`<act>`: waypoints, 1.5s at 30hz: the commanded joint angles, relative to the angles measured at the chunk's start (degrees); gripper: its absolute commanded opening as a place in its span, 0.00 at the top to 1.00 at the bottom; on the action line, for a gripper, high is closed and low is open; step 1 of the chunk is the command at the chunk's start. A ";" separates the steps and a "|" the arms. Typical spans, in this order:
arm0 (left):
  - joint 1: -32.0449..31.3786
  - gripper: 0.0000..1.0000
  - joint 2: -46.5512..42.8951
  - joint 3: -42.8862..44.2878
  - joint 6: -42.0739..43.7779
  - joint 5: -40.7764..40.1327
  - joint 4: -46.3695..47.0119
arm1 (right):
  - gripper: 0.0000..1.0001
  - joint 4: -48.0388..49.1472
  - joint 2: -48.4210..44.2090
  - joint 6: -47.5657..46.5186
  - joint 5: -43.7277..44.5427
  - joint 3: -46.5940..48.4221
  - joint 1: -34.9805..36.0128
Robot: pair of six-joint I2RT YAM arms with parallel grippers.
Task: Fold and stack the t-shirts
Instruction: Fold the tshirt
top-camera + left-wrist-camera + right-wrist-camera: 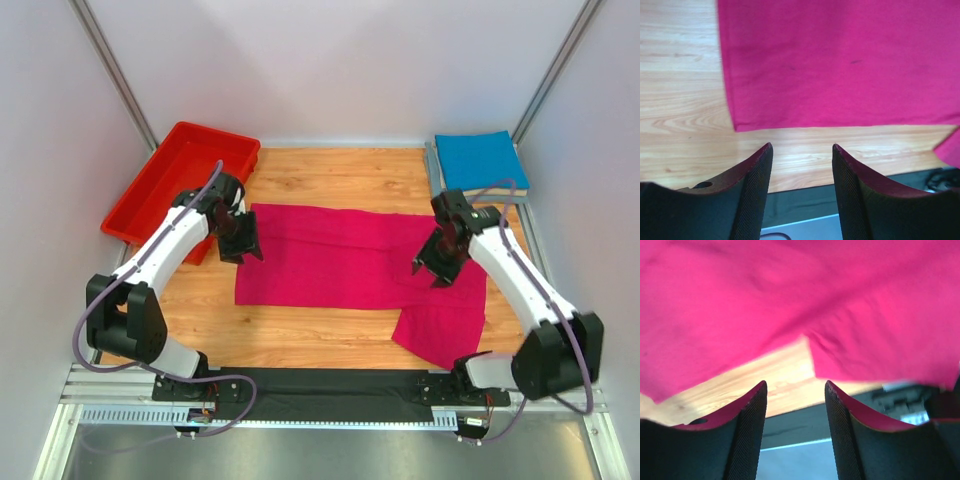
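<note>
A magenta-pink t-shirt point(340, 260) lies spread flat across the wooden table, with a sleeve hanging toward the near right. It fills the top of the left wrist view point(840, 60) and the right wrist view point(790, 305). A folded bright blue t-shirt point(481, 160) lies on a folded grey one point(434, 170) at the far right corner. My left gripper point(242, 250) is open and empty above the shirt's left edge. My right gripper point(434, 272) is open and empty above the shirt's right part.
A red plastic bin point(180, 180) stands at the far left, next to the left arm. White walls enclose the table on three sides. A black strip and metal rail point(330, 390) run along the near edge.
</note>
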 commanded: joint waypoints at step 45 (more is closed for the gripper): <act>0.94 0.41 51.67 48.72 -2.69 -4.19 1.32 | 0.51 28.35 38.01 -20.05 4.16 20.01 -27.29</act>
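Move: The t-shirt's far-left corner lies about 23 cm ahead of the left hand, roughly 2 cm to its left and 11 cm below; the red box's middle is some 5 cm beyond that corner and 20 cm left of it. For the right hand, the t-shirt's far-right corner is about 20 cm ahead, 17 cm to the right and 11 cm down, with the folded stack some 16 cm beyond that corner and 4 cm right of it. Open hands reach forward and down towards the t-shirt's far corners, the right also rightward after backing 14 cm. ##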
